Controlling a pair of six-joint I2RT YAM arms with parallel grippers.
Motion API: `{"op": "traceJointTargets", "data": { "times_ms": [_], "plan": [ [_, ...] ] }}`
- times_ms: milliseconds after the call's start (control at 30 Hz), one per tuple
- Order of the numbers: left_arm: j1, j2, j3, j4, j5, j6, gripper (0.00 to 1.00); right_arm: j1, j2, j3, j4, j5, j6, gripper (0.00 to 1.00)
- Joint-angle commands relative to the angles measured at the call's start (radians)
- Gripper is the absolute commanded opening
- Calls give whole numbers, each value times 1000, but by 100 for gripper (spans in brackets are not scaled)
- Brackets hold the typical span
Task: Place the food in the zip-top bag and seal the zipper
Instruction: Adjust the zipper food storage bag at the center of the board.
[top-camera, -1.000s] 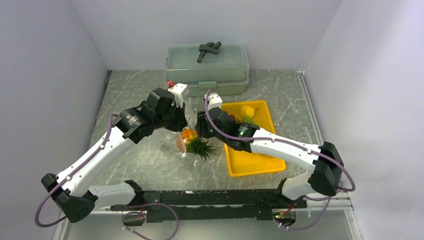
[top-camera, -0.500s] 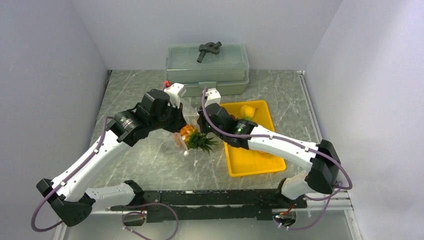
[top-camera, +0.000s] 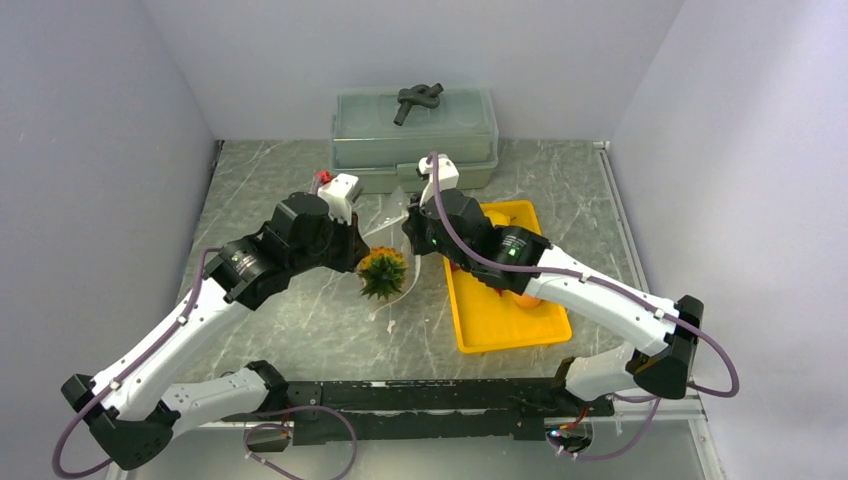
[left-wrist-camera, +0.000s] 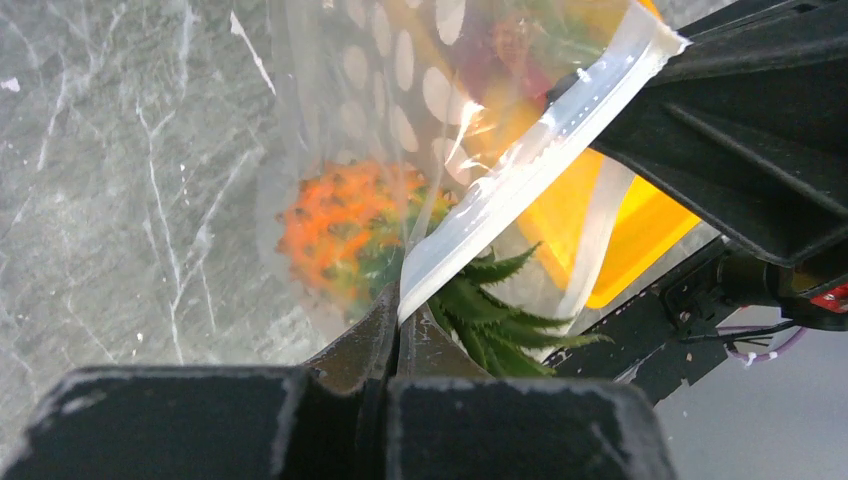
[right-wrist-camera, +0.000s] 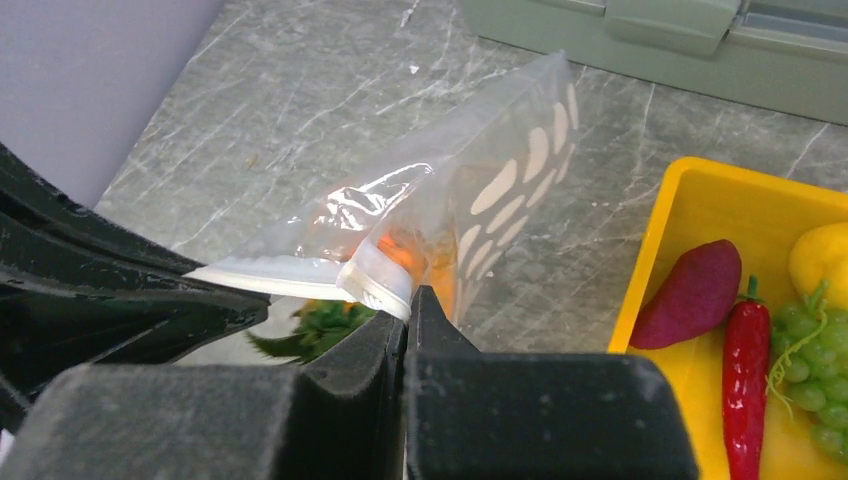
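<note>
The clear zip-top bag (top-camera: 392, 222) hangs off the table between my two grippers. My left gripper (left-wrist-camera: 398, 298) is shut on one end of the whitish zipper (left-wrist-camera: 520, 165). At the other end of the zipper (right-wrist-camera: 300, 272), my right gripper (right-wrist-camera: 408, 298) is also shut on it. An orange pineapple (top-camera: 383, 271) with a green crown sits in the bag, its crown (left-wrist-camera: 490, 310) sticking out at the mouth. More food lies in the yellow tray (right-wrist-camera: 690, 190): a purple sweet potato, a red chili (right-wrist-camera: 745, 360), green grapes (right-wrist-camera: 810, 385) and a yellow lemon (right-wrist-camera: 822, 262).
The yellow tray (top-camera: 500, 335) stands right of centre, partly under my right arm. A grey-green lidded box (top-camera: 415, 140) stands at the back wall with a dark object (top-camera: 418, 100) on its lid. Walls close in the left, back and right sides.
My right gripper has closed on the bag's mouth. My right arm has lifted its side of the bag, so the pineapple now hangs inside it instead of lying on the table.
</note>
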Motion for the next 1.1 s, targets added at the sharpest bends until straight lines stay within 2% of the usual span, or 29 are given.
{"op": "traceJointTargets", "data": {
  "times_ms": [0,267,367,433,500,600,667,733,800,900,967,1067],
  "plan": [
    [3,-38,-9,46,4,-10,0,-6,-11,68,-54,52,-25,0],
    [2,-50,5,30,-5,-27,0,13,-11,52,-69,51,15,0],
    [2,-75,-6,32,-5,-29,0,43,-60,17,2,70,-9,0],
    [2,-71,5,7,-42,-45,0,38,-14,78,-57,112,-17,0],
    [3,-55,72,-53,1,-61,0,69,8,159,-160,142,-11,0],
    [3,-63,86,-45,-48,-52,0,98,-49,92,-26,135,-52,0],
    [3,-35,98,-82,-155,-37,0,64,-3,117,-74,146,-50,0],
    [2,1,179,-139,-117,-21,0,55,42,208,-161,173,-53,0],
    [3,-13,208,-112,-81,-12,0,68,16,235,-117,164,-83,0],
    [2,-78,184,-45,-94,-3,0,75,-21,251,-97,162,-92,0],
    [3,-93,140,-38,-149,8,0,50,-15,193,-80,179,-99,0],
    [4,6,82,-70,-217,21,0,-11,78,199,-147,136,-57,0]
  ]
}}
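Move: Both hands already pinch the open bag's mouth, left fingers at one end of a zipper edge, right fingers at the other. From the left hand the pineapple in the bag lies about 3 cm ahead, 3 cm to its right and 12 cm below; the yellow tray's middle some 31 cm right, 5 cm ahead; the green box roughly 30 cm ahead, 10 cm right. From the right hand the pineapple lies level fore and aft, 6 cm left and about 13 cm below. Both closed grippers keep their pinch on the zipper edge and haul the bag's mouth upward, away from the board. The left climbs slowly at first, then faster, nearly 7 cm, easing a little to its left; the right first draws back about 2 cm, then rises some 5 cm, recovering part of that. Both wrists tip slightly up. ##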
